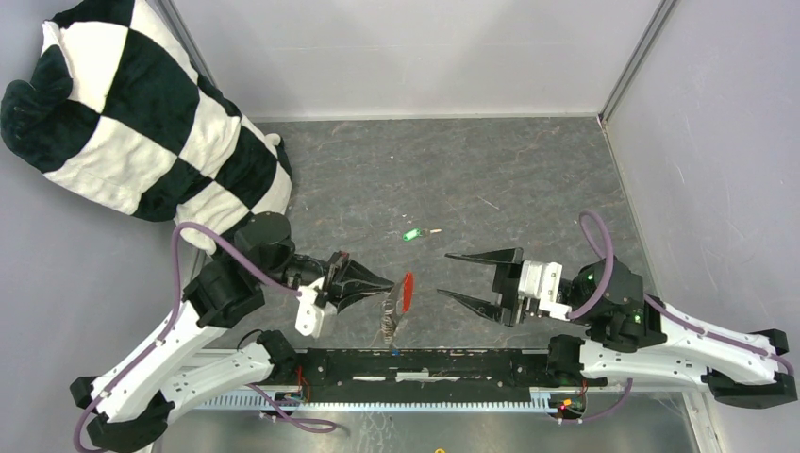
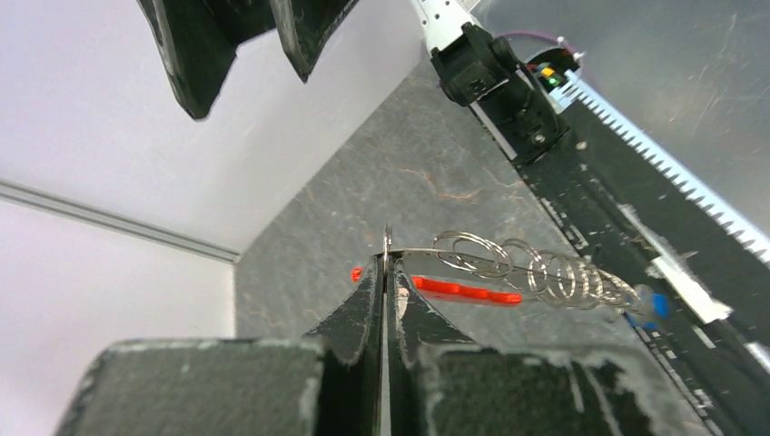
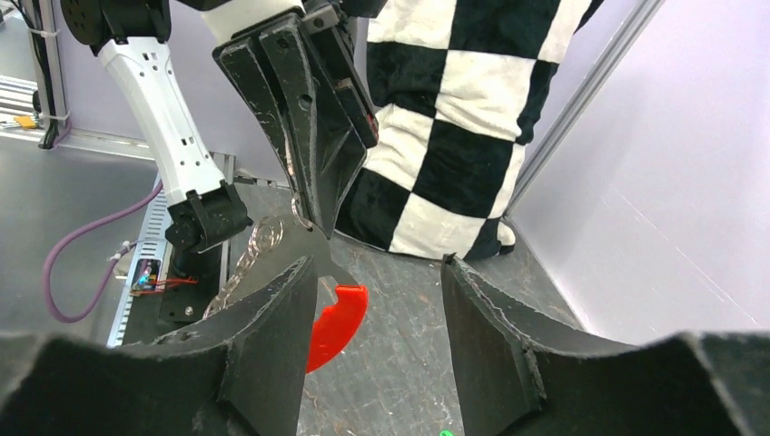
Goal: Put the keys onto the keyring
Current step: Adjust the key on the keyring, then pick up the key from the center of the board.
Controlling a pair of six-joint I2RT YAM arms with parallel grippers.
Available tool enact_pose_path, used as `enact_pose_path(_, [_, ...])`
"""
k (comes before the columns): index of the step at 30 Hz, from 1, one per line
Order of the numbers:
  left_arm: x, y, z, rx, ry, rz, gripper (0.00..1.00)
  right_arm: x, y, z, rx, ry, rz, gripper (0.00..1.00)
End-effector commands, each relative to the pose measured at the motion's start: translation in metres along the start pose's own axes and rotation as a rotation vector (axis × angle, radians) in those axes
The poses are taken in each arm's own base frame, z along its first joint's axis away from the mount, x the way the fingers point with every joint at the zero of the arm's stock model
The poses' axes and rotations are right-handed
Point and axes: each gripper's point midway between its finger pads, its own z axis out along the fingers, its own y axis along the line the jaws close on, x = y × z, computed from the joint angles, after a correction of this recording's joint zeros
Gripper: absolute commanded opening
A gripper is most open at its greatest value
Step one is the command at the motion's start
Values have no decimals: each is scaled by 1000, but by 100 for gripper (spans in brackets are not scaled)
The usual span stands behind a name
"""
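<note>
My left gripper (image 1: 385, 283) is shut on the thin metal ring of the keyring (image 2: 388, 243), holding it above the table. The red tag (image 1: 408, 291) and a chain of silver loops (image 2: 536, 270) hang from that ring, and a small blue piece (image 2: 656, 307) shows at the chain's far end. The green-headed key (image 1: 411, 235) lies alone on the grey table, farther back. My right gripper (image 1: 445, 275) stands open just right of the red tag (image 3: 338, 320), holding nothing. In the right wrist view the left gripper (image 3: 313, 218) pinches the ring just beyond my right gripper (image 3: 377, 265).
A black-and-white checkered pillow (image 1: 141, 113) fills the back left corner. A black rail (image 1: 425, 363) runs along the near edge between the arm bases. Grey walls with metal corner posts close in the table (image 1: 472, 179) at the back and right.
</note>
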Motion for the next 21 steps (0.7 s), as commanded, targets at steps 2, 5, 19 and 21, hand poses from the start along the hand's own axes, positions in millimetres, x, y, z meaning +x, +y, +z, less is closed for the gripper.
enact_pose_path(2, [-11,5,0,16,-48,268,2,-8,-7,6,41,-62,-8,58])
enact_pose_path(5, [-8,2,0,25,-37,257,2,3,-8,11,54,-17,4,59])
enact_pose_path(19, [88,-48,4,-47,215,-517,2,150,-102,-4,613,480,196,82])
enact_pose_path(21, [103,-54,-3,-64,255,-562,2,172,-113,-11,655,491,248,81])
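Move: The green-tagged key lies on the table about 34 cm ahead of the open right hand, 3 cm to its left and some 39 cm below. The keyring's red bar, held up by the left hand, is about 8 cm left of the right hand, level with it fore and aft and 9 cm lower. The blue tag hangs about 10 cm back, 9 cm left and 16 cm below. From the left hand, the green-tagged key is about 34 cm ahead, 8 cm right and 33 cm down. Still pinching the keyring in shut fingertips, the left hand first stays nearly in place with a small wrist roll out and back, then sinks about 9 cm, its fingers dipping. The right hand, touching nothing, speeds forward some 13 cm and down 11 cm towards the green-tagged key, swinging clockwise roughly 35 degrees to point more forward and opening wider. ##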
